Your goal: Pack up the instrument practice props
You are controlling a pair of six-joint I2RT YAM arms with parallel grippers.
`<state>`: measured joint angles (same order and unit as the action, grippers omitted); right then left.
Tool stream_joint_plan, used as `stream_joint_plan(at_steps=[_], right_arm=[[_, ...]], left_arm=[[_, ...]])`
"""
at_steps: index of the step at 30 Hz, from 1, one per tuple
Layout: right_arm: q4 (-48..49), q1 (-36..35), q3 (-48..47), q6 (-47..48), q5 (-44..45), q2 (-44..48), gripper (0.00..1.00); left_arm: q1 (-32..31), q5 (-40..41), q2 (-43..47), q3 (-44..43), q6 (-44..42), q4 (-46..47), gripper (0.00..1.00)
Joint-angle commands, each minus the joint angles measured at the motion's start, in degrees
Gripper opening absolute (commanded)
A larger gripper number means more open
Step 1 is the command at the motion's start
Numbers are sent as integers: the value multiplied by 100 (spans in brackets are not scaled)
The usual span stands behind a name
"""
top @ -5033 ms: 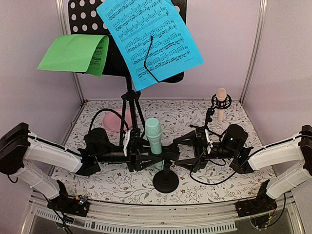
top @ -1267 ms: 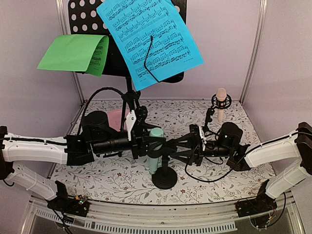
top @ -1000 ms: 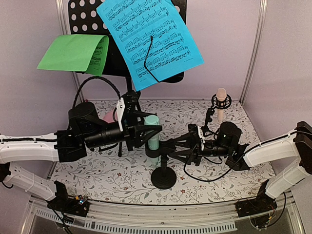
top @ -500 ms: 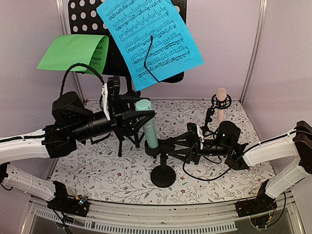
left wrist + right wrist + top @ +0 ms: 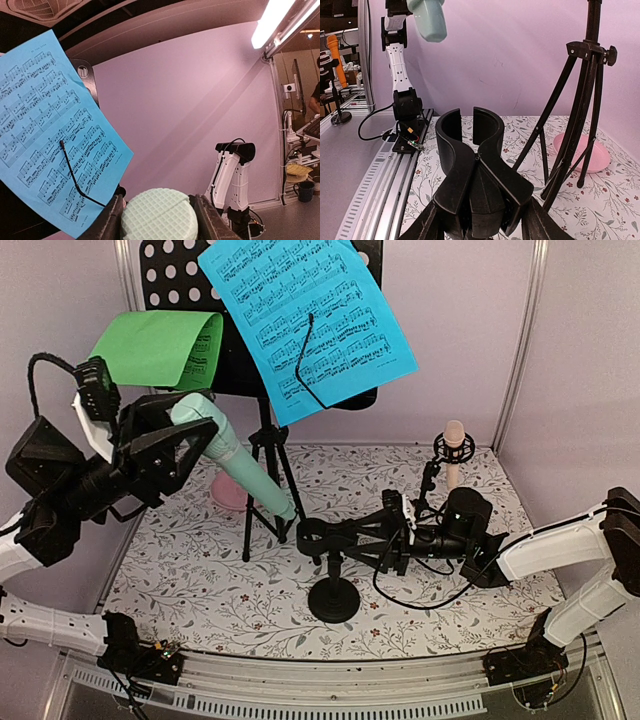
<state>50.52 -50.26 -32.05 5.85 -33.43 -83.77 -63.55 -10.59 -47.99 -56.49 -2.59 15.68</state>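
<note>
My left gripper (image 5: 195, 430) is shut on the head end of the mint-green toy microphone (image 5: 238, 468), held high at the left with its handle slanting down to the right. In the left wrist view the microphone's gridded head (image 5: 159, 222) fills the space between the fingers. My right gripper (image 5: 350, 538) is shut on the empty black clip (image 5: 312, 536) of a round-based microphone stand (image 5: 334, 600). In the right wrist view the clip (image 5: 470, 145) stands between the fingers. The peach microphone (image 5: 454, 445) stands on its small stand at the back right. Blue sheet (image 5: 300, 320) and green sheet (image 5: 155, 348) hang on the black perforated music desk (image 5: 175, 270).
The music desk's tripod legs (image 5: 265, 480) stand just behind the clip and show close by in the right wrist view (image 5: 580, 100). A pink round plate (image 5: 228, 490) lies behind them on the floral mat. Pink walls close in the back and both sides.
My left gripper has lifted the mint-green microphone out of the stand's clip and carried it up and to the left, tilting it. The right gripper has stayed on the clip.
</note>
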Motion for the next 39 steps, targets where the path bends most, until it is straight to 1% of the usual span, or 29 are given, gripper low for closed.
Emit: stream_joint_plan(at_steps=[1, 6, 10, 13, 16, 17, 21, 24, 26, 29, 31, 33, 35, 37, 39], right_arm=[[-513, -29, -28, 116, 301, -124, 0], [-583, -28, -14, 152, 621, -35, 0], [-592, -19, 23, 161, 968, 23, 0], [-596, -1, 41, 122, 1271, 85, 0], [-587, 19, 66, 88, 1502, 129, 0], [-587, 25, 72, 77, 1574, 144, 0], [-596, 41, 94, 58, 1673, 226, 0], [-603, 51, 116, 57, 1709, 291, 0], [-627, 49, 133, 57, 1808, 331, 0], [-753, 59, 102, 57, 2072, 413, 0], [-826, 85, 112, 57, 2350, 499, 0], [-842, 114, 142, 53, 2576, 578, 0], [-847, 145, 164, 19, 2753, 619, 0], [-872, 172, 162, -34, 2949, 609, 0], [-909, 175, 131, -110, 3180, 561, 0]], left_arm=[[-76, 529, 690, 308, -35, -128, 26], [-73, 1936, 1319, 811, 127, -301, 23], [-74, 3081, 1560, 1022, 348, -530, 24], [-77, 3862, 1654, 1244, 358, -583, 25], [-76, 4737, 1585, 1360, 343, -711, 24], [-77, 5137, 1536, 1383, 354, -743, 24], [-71, 6015, 1288, 1429, 548, -1004, 25], [-52, 6502, 1044, 1562, 638, -1118, 27], [12, 6501, 879, 1737, 614, -1049, 28], [374, 6226, 634, 1955, 743, -1051, 29], [781, 5855, 471, 2020, 976, -1199, 28], [1359, 5343, 259, 2005, 1224, -1369, 27], [1799, 4909, -20, 1946, 1353, -1482, 25], [2207, 4575, -456, 1867, 1467, -1603, 25], [2690, 3988, -898, 1740, 1617, -1735, 27]])
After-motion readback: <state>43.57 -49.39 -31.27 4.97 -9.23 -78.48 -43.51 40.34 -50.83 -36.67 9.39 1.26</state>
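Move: My left hand, high up with the green tube already clear of the black stand, has the pink plate about 47 cm ahead, 9 cm to its left and 49 cm below. The music stand's tripod legs are 33 cm ahead, 4 cm to its right and 35 cm lower. My right hand grips the black stand, whose middle is 4 cm left, level fore and aft, and 10 cm lower; from that hand the small tripod is about 28 cm ahead, 22 cm right and 12 cm below. I swing my left hand leftward first, then sink some 23 cm while reaching about 19 cm forward towards the pink plate, drifting farther left and turning the wrist some 70 degrees counter-clockwise until the fingers point forward, the green tube still pinched. Meanwhile my right hand keeps its grip on the black stand and carries it level, forward and a little right, turning clockwise. ##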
